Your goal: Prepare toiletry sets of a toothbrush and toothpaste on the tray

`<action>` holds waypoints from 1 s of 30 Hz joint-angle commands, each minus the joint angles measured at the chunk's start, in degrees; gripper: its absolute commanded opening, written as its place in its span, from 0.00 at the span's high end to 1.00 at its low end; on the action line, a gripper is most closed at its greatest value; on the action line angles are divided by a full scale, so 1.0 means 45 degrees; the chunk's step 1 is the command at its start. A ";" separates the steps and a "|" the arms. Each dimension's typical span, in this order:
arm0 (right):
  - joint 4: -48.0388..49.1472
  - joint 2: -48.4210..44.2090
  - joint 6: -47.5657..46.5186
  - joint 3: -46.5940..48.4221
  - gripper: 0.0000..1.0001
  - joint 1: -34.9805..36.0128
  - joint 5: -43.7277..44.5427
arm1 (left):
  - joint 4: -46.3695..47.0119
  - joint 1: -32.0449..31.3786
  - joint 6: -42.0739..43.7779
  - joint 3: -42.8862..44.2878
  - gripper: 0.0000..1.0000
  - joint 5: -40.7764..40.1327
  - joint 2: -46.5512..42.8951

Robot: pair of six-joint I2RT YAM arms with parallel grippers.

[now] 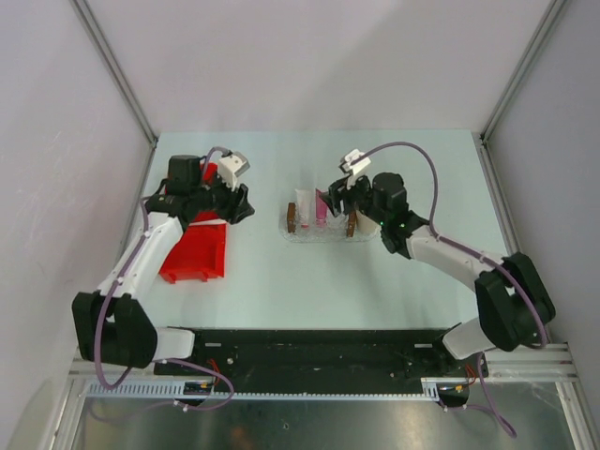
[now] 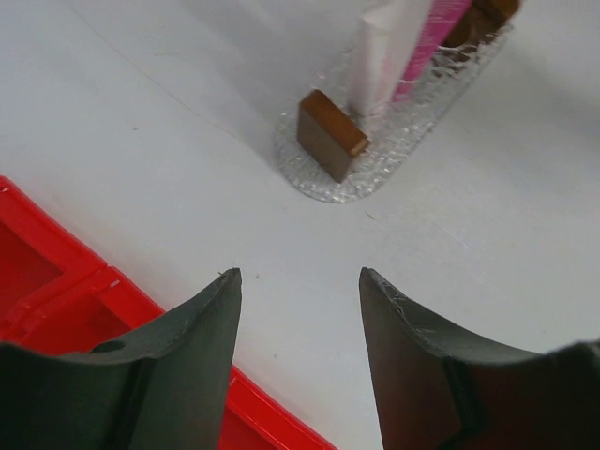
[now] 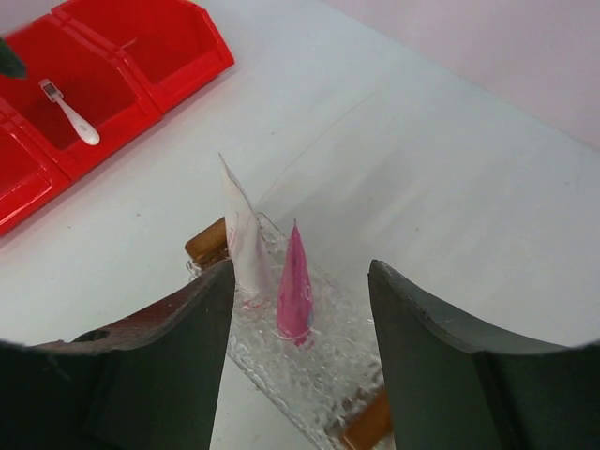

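The clear tray (image 1: pixel 319 232) lies mid-table with a brown block (image 3: pixel 206 242) at each short end. Two toothpaste tubes stand upright in it: a white tube (image 3: pixel 242 239) and a pink tube (image 3: pixel 295 286). My right gripper (image 3: pixel 300 267) hovers open just above the tray's right part, touching neither tube. The thin white toothbrush (image 3: pixel 70 112) lies in a compartment of the red bin (image 3: pixel 141 56). My left gripper (image 2: pixel 299 274) is open and holds nothing, above the table between the bin and the tray (image 2: pixel 328 183).
The red divided bin (image 1: pixel 197 248) sits left of the tray, partly under my left arm. Grey walls with metal rails close in the table's back and sides.
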 commanded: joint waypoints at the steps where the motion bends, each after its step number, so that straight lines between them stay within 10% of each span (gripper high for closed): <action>1: -0.1004 -0.1540 -0.0623 0.0088 0.36 -0.0305 0.0365 | 0.1738 -0.0075 -0.1253 0.0447 0.42 -0.1230 0.0733; 30: -0.5988 -0.2383 -0.4706 -0.0029 0.36 -0.1595 0.2904 | 0.3536 -0.0094 -0.2309 -0.0217 0.42 -0.1661 0.0927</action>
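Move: The cup stands about 10 cm to the right of the right hand, 2 cm ahead and 12 cm below. From that hand, the pink toothpaste is 1 cm ahead, 2 cm left and 11 cm down, and the tray's right brown block 1 cm ahead, 6 cm right and 15 cm down. From the left hand, the toothbrush lies roughly 6 cm ahead, 10 cm left and 16 cm down, and the tray's left brown block 6 cm ahead, 12 cm right and 15 cm down. Carry the empty, open right gripper about 12 cm right, away from the pink toothpaste to above the cup, arching up some 4 cm and sinking again while the wrist rolls and the fingers tip farther down. Meanwhile ease the open left gripper about 5 cm forward beside the red organizer, nearer the toothbrush, turn it some 10 degrees counter-clockwise, then hold it there. ##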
